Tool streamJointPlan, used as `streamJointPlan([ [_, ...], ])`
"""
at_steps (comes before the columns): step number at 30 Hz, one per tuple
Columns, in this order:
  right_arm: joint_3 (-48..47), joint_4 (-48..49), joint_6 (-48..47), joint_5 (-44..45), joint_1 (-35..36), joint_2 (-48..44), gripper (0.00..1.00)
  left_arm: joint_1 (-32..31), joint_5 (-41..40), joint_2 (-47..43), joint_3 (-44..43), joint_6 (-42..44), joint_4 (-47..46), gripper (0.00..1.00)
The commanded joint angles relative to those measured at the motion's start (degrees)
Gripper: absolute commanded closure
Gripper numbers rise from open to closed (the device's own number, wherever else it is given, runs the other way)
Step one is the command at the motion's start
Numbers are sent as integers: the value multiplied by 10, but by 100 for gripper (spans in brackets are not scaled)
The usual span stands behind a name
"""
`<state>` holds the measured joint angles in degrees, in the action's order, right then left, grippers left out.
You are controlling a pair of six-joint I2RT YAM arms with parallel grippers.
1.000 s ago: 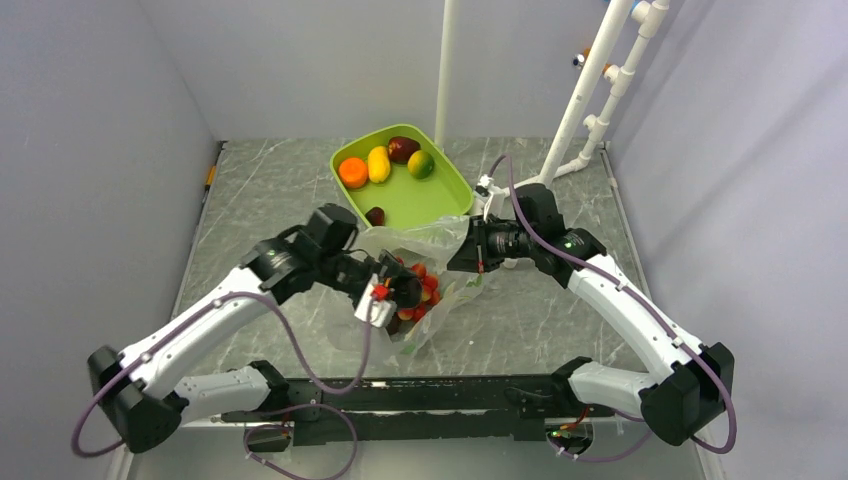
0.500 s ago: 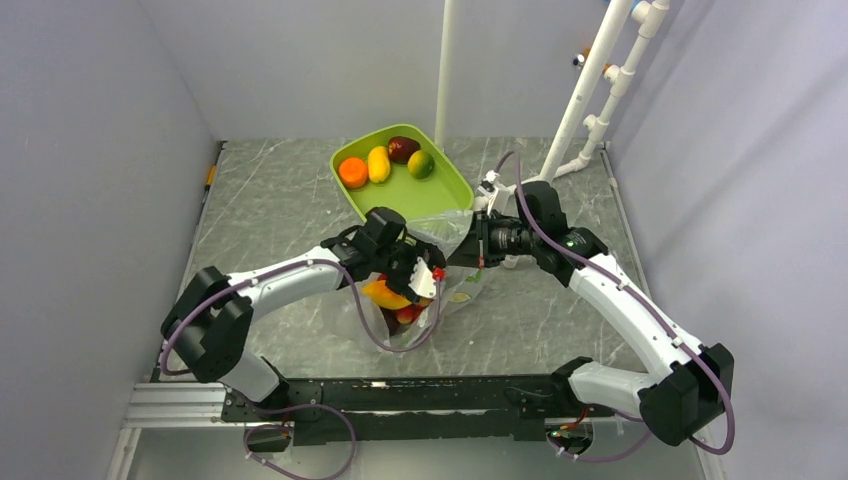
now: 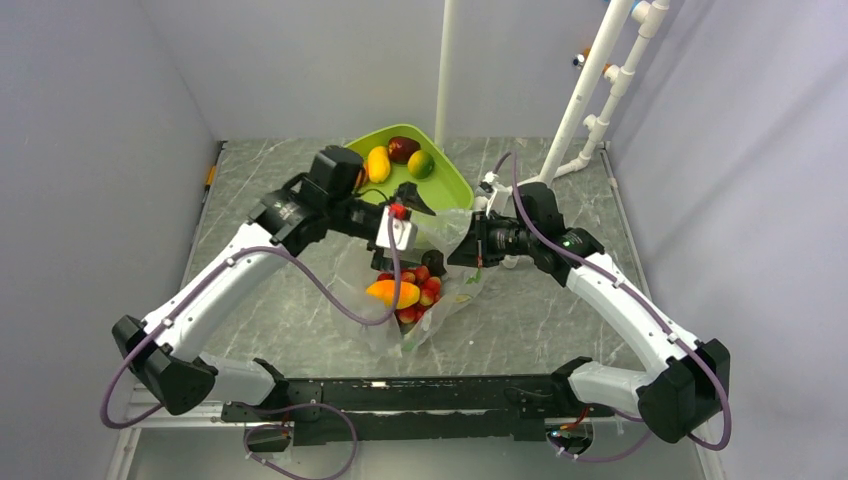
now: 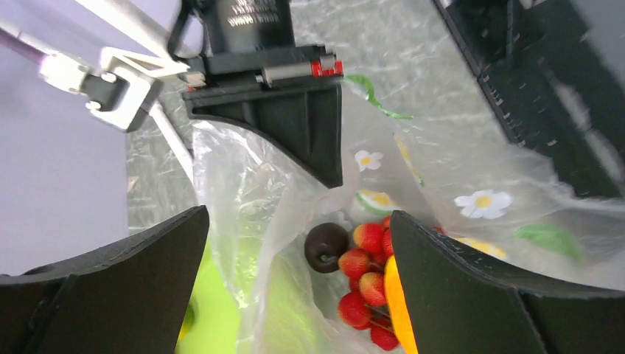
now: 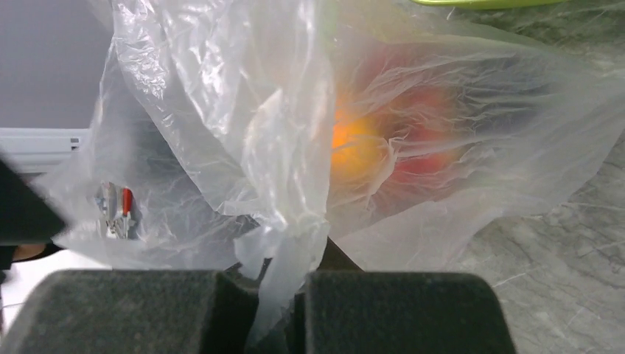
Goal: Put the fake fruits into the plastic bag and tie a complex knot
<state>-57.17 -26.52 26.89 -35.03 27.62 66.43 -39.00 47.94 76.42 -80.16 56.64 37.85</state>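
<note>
The clear plastic bag (image 3: 440, 300) lies mid-table with its mouth open toward the tray; no knot is in view. Inside it are an orange oblong (image 3: 393, 293), red berries (image 4: 361, 259) and a dark maroon fruit (image 4: 326, 247). My right gripper (image 5: 284, 299) is shut on the bag's rim (image 3: 470, 250), holding it up. Above the mouth hangs my left gripper (image 4: 295, 287), open with nothing in it (image 3: 408, 236). A yellow fruit (image 3: 378, 163), a maroon one (image 3: 403, 149) and a green-yellow one (image 3: 421, 163) lie in the tray.
The lime green tray (image 3: 450, 190) sits just behind the bag, partly covered by the left arm. White pipes (image 3: 590, 100) stand at the back right and a white pole (image 3: 444, 70) rises behind the tray. Grey walls close in both sides.
My left gripper opened wide inside the bag, leaving the orange oblong there, then rose and swung back toward the tray. The right gripper kept its hold on the bag's rim.
</note>
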Motion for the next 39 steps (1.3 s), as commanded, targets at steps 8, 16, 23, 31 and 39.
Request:
streamJointPlan([
  [8, 21, 43, -19, 41, -1, -7, 100, 94, 146, -23, -109, -69, 385, 0],
  [16, 11, 27, -44, 50, -2, -6, 100, 71, 124, -142, 30, -92, 309, 1],
  [23, -10, 2, -71, 62, -1, -1, 100, 37, 167, -83, 2, -31, 427, 1],
  [31, -25, -9, -88, 64, 0, 6, 98, 4, 181, -121, 64, -117, 374, 1],
  [39, -25, -11, -97, 68, 0, 4, 97, -8, 223, -98, 17, -66, 471, 1],
])
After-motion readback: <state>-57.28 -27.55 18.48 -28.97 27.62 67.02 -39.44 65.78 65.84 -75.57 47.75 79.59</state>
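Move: My left hand is empty and open over the bag's mouth. The bag's near-left rim lies about 6 cm back, 10 cm left and some 21 cm below it. The papaya in the bag is roughly 3 cm ahead, 5 cm left and 24 cm down; the avocado is about 9 cm ahead, 1 cm right and 25 cm down. From my right hand, which already pinches the opposite rim, the near-left rim lies some 7 cm back, 16 cm left and 13 cm down. I lift my left hand about 4 cm clear and swing it left, then draw it well back, away from the bag's mouth and the right gripper, some 17 cm back and 9 cm left in all, sinking again to slightly below its starting height. It rolls about 45 degrees, far side tipping down, fingers still wide open and pointing mostly right. My right hand keeps its pinch on the rim, easing a couple of centimetres forward and down. ##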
